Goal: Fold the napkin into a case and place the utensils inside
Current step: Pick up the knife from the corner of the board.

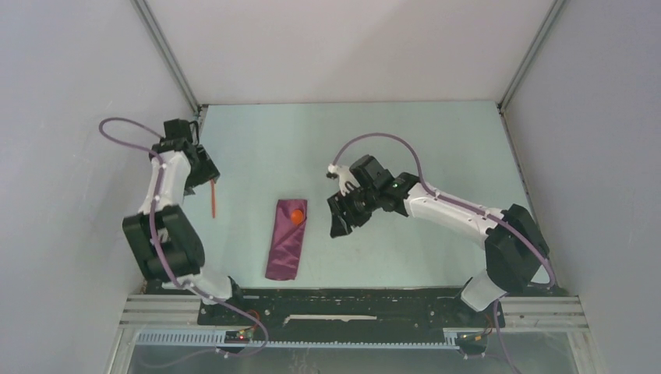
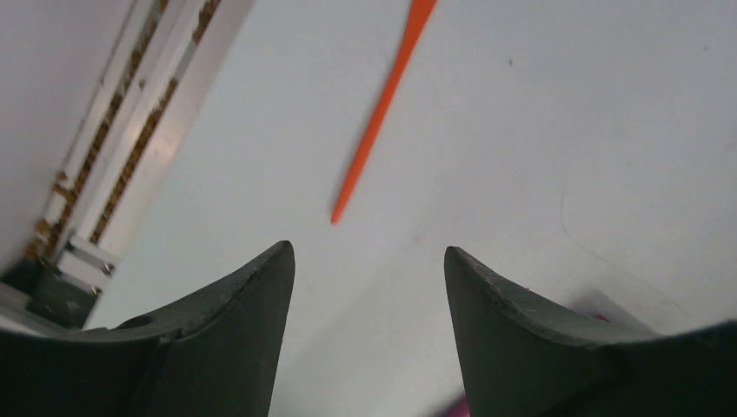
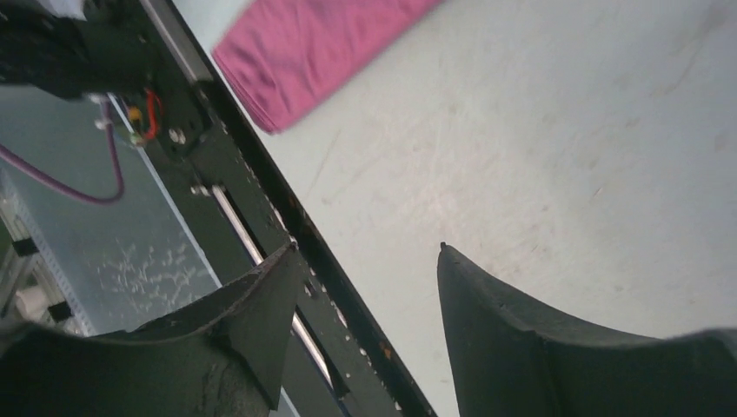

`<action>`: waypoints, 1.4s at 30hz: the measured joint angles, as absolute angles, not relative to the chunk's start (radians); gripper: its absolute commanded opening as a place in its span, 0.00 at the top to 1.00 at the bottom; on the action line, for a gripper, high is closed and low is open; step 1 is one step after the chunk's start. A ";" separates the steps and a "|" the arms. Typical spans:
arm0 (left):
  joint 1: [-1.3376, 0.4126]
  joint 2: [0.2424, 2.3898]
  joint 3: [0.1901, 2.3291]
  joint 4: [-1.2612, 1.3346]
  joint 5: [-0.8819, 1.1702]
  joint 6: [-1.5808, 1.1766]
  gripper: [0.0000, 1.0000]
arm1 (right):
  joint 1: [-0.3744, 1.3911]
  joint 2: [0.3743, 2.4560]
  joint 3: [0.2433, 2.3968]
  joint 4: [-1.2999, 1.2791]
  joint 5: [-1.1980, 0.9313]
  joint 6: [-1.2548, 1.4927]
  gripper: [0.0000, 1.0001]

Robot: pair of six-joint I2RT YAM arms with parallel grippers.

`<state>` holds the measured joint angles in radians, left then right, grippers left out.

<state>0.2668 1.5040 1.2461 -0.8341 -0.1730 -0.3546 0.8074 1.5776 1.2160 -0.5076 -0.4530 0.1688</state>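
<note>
The napkin [image 1: 284,241] lies folded as a long narrow maroon case left of the middle of the table, near its near edge. The round orange end of one of the utensils [image 1: 297,216] shows at its far end. A second thin orange utensil [image 1: 213,200] lies loose on the table to the left of the case. My left gripper [image 1: 206,179] hovers by this piece's far end, open and empty. In the left wrist view the orange piece [image 2: 382,104] lies ahead of the open left gripper [image 2: 367,252]. My right gripper [image 1: 341,221] hangs open just right of the case. The right wrist view shows the right gripper [image 3: 367,248] empty, with the cloth [image 3: 313,43] beyond it.
A black mounting rail [image 1: 351,305] runs along the table's near edge, also seen as the rail [image 3: 261,200] under my right fingers. Grey walls close the table in on the left, right and back, with a metal corner post [image 1: 167,54] at the far left.
</note>
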 measured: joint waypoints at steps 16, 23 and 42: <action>0.295 2.140 1.666 -0.915 -0.166 -0.137 0.65 | 0.719 1.509 1.045 -0.408 -0.554 0.179 0.46; 0.292 2.225 1.813 -1.026 -0.177 -0.131 0.72 | 0.701 1.509 1.045 -0.406 -0.558 0.186 0.50; 0.252 2.315 1.906 -1.222 -0.187 -0.155 0.95 | 0.686 1.448 1.045 -0.408 -0.554 0.190 0.57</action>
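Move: The knife lies handle towards the robot, its middle about 5 cm ahead of the open left hand, 3 cm to its left and some 11 cm below. On the same board, the folded napkin's middle is roughly 10 cm back and 24 cm right of this hand, with the spoon's head showing at its far end, about 4 cm back and 27 cm right. From the right hand the knife is some 13 cm ahead, 43 cm left and 13 cm below. The left hand sinks about 11 cm and reaches up to 8 cm forward and slightly left to the knife, then, staying low, eases back and right a couple of centimetres as the wrist tips some 30 degrees, from fingers slanting forward to nearly straight down, and the fingers, narrowing, reopening a little and narrowing again, come to pinch the knife near where blade meets handle. Meanwhile the empty right hand dips about 5 cm, climbs back and shifts some 3 cm to its right, its fingers partly closing. ##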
